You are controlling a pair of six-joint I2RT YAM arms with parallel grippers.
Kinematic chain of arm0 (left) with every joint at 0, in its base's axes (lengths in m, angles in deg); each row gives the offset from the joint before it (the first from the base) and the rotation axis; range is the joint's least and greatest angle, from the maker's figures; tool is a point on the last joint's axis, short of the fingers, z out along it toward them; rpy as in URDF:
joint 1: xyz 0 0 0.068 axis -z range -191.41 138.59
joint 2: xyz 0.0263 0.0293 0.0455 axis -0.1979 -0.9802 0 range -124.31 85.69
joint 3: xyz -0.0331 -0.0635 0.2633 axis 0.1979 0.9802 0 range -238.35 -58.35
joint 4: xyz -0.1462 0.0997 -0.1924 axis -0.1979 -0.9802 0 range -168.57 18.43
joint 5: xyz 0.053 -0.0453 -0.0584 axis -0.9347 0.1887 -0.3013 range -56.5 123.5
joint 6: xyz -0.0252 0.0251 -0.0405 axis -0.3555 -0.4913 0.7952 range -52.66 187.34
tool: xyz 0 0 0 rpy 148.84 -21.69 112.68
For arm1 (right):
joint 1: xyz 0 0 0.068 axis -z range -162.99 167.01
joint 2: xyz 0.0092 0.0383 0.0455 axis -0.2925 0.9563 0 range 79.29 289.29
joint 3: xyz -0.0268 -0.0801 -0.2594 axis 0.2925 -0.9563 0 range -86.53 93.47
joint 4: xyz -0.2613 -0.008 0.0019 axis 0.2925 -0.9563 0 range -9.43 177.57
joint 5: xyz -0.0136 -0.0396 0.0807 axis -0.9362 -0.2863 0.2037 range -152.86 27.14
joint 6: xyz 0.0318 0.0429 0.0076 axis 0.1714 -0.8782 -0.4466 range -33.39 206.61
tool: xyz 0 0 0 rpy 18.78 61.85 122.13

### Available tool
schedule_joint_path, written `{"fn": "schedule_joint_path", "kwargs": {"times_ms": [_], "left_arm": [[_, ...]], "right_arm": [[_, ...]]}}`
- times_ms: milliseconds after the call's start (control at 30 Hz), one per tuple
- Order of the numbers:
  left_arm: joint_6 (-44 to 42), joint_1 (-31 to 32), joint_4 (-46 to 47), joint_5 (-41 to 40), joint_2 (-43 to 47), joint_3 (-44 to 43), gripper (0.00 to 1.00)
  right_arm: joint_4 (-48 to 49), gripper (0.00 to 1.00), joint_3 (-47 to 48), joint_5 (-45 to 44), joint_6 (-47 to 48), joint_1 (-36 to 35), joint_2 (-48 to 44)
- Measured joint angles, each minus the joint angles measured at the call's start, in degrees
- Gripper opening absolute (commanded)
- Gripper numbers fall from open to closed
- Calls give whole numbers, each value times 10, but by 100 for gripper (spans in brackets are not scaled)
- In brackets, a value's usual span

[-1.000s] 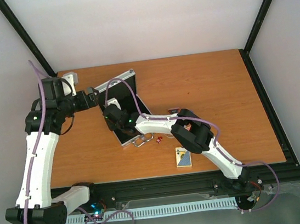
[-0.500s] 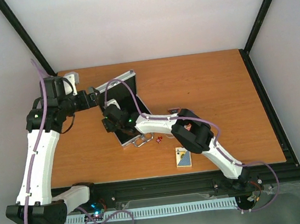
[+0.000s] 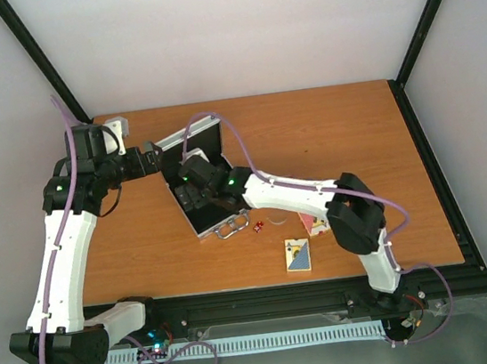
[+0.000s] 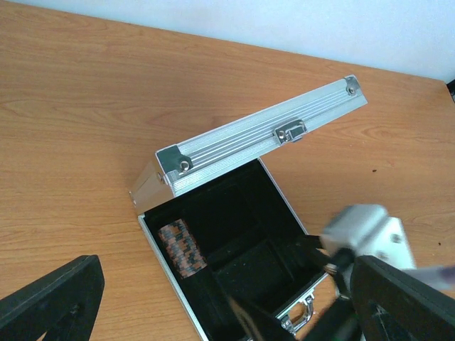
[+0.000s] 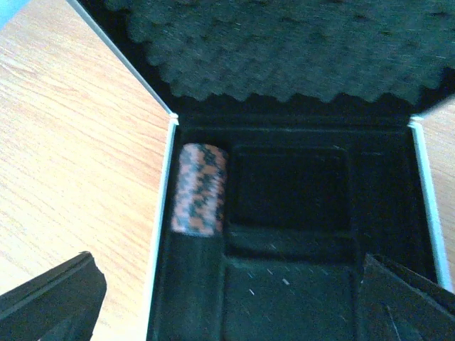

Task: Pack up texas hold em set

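The silver ribbed case stands open at the table's left centre, its lid raised and its black lining showing. A dark chip stack lies in the case's left slot. My right gripper hovers open over the case's interior with nothing between its fingers. My left gripper is open beside the lid's left end, apart from it. Red dice, a red card pack and a blue-yellow card pack lie on the table near the case's handle.
The wooden table ends at a black rail along the near edge. White walls and black frame posts enclose the far and side edges. The right arm's forearm stretches across the table toward the case.
My right gripper has opened and lifted a little off the case floor. The right arm's elbow has swung right, uncovering the red card pack. The left arm has barely moved.
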Motion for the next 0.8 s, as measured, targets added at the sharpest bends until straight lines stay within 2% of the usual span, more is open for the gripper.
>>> {"fn": "schedule_joint_path", "kwargs": {"times_ms": [300, 533, 800], "left_arm": [[-15, 0, -11, -5, 0, 0, 100], [-19, 0, -13, -10, 0, 0, 100], [-19, 0, -12, -7, -1, 0, 100]], "right_arm": [[-195, 100, -83, -22, -48, 10, -129], [-334, 100, -236, 23, -151, 27, -272], [-366, 100, -409, 126, -250, 27, -319]]}}
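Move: The blue-white card deck lies about 17 cm back and 25 cm to the right of the open, empty right hand, roughly 13 cm below. The red-white deck stands some 9 cm beyond it and 6 cm to its right; the red die is 9 cm beyond it and 9 cm to its left. The chip stack, in the case, lies about 3 cm ahead and 5 cm left of this hand. From the left hand the blue-white deck is about 17 cm back and 32 cm right, far below. Towards the blue-white card deck, the right hand sweeps out of the open case, some 26 cm right and 19 cm back. It rises slightly at first, then sinks about 10 cm as the wrist tips the fingers down by some 40 degrees and turns clockwise. The fingers stay wide open and come in low over the deck, which shows between them, slightly to the left. ##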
